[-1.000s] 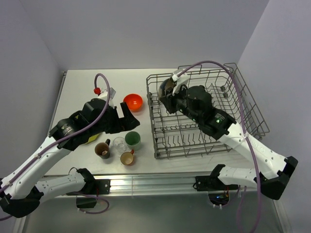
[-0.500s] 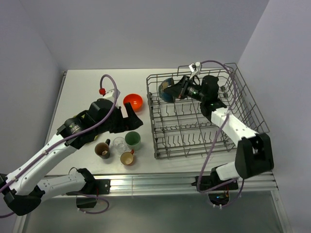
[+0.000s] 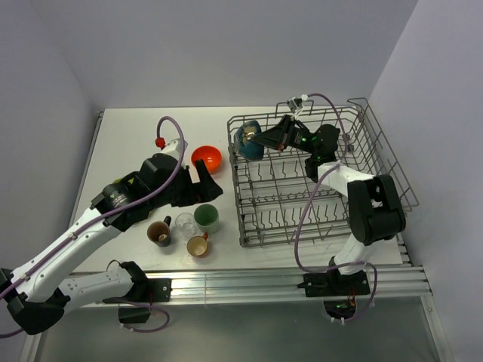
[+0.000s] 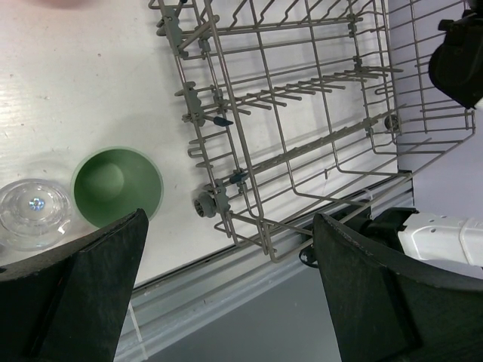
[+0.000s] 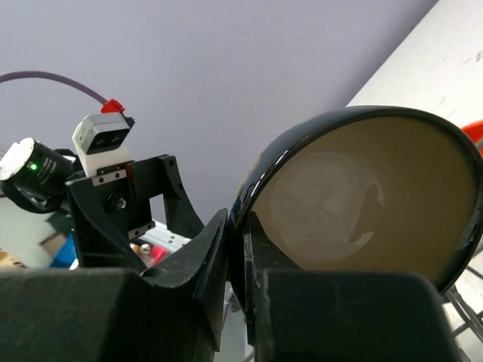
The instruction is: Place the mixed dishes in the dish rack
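Observation:
My right gripper (image 3: 266,138) is shut on the rim of the blue-outside, cream-inside bowl (image 3: 247,141), holding it on edge over the far left corner of the grey wire dish rack (image 3: 235,188). The right wrist view shows the bowl (image 5: 362,200) pinched in that gripper (image 5: 240,256). My left gripper (image 3: 207,185) hangs open and empty between the orange-red bowl (image 3: 206,157) and the pale green cup (image 3: 206,216). In the left wrist view the gripper (image 4: 226,302) frames the green cup (image 4: 117,185), the clear glass (image 4: 34,211) and the rack (image 4: 302,113).
The clear glass (image 3: 186,224), a dark brown mug (image 3: 159,232) and a small orange cup (image 3: 198,245) stand together near the table's front edge, left of the rack. Walls close in the table at the back and both sides.
The right arm has stretched out low across the rack and lowered the bowl a little at the far left corner. The left arm has shifted slightly and then stayed still, still open.

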Robot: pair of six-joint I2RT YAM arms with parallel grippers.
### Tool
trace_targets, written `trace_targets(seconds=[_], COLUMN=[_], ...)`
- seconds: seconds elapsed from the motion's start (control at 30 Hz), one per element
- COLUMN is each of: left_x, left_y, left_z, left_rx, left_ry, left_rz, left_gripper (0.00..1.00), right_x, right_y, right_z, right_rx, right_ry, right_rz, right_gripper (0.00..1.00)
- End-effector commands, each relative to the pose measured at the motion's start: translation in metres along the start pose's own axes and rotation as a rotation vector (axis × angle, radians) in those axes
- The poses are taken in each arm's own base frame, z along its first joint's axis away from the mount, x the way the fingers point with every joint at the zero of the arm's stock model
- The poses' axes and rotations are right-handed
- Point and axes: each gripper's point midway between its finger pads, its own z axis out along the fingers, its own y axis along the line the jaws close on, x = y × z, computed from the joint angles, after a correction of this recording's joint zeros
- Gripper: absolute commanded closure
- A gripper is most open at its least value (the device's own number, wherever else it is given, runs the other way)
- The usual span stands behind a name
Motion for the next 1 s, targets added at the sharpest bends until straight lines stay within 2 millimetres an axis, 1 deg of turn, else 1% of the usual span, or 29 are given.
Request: trace_targets(seconds=[0.0,0.03,0.07,0.1,0.17,0.23,0.27,0.3,0.37,0.67,0.8,0.97], left_x=[-0.011,-0.013,-0.014,-0.016,-0.017,-0.018,-0.018,-0.019,-0.018,-0.017,-0.015,-0.015], left_y=[-0.005,-0.004,-0.005,-0.007,-0.012,-0.016,-0.017,-0.018,-0.018,-0.02,-0.02,-0.016], left_z=[0.0,0.0,0.002,0.002,0.004,0.004,0.005,0.005,0.005,0.005,0.004,0.002], left_rx=[0.011,0.004,0.001,0.006,0.021,0.033,0.036,0.038,0.04,0.052,0.056,0.052], left_ry=[-0.045,-0.055,-0.057,-0.061,-0.053,-0.054,-0.05,-0.052,-0.05,-0.05,-0.041,-0.055], left_rz=[-0.002,-0.009,-0.012,-0.014,-0.017,-0.018,-0.016,-0.016,-0.017,-0.022,-0.024,-0.038], left_gripper=[0.03,0.03,0.03,0.03,0.03,0.03,0.03,0.04,0.03,0.03,0.03,0.03], right_x=[-0.01,-0.008,-0.008,-0.005,-0.005,-0.004,-0.004,-0.004,-0.004,-0.006,-0.005,-0.002], right_y=[0.026,0.023,0.023,0.015,0.008,0.003,0.005,-0.001,-0.003,-0.03,-0.045,-0.063], right_z=[-0.009,-0.01,-0.013,-0.015,-0.019,-0.021,-0.022,-0.022,-0.022,-0.029,-0.037,-0.045], right_rx=[-0.124,-0.125,-0.137,-0.129,-0.131,-0.134,-0.151,-0.15,-0.155,-0.088,-0.025,0.03], right_ry=[-0.027,-0.027,-0.032,-0.031,-0.041,-0.044,-0.049,-0.051,-0.06,-0.164,-0.231,-0.245], right_rz=[-0.121,-0.1,-0.117,-0.097,-0.084,-0.05,-0.064,-0.047,-0.029,0.079,0.126,0.174], right_gripper=[1.0,1.0,1.0,1.0,1.0,1.0,1.0,1.0,1.0,1.0,1.0,1.0])
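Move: My right hand still pinches the brown bowl's edge. The left part of the rack, where it is headed, lies about 4 cm ahead and some 15 cm below; the rack's left rim is level with me, about 7 cm to the left and 17 cm down, and the red bowl some 10 cm ahead, 15 cm left, 25 cm down. From my left hand, that rack spot is roughly 19 cm ahead, 13 cm right and 12 cm down. I lower the brown bowl towards the left part of the rack with my right hand, about 8 cm, fast at first and then creeping, easing some 4 cm forward and 3 cm to the right as I go. Meanwhile I roll the wrist about 25 degrees so its forward side tips down, and keep the fingers shut on the bowl's edge. ##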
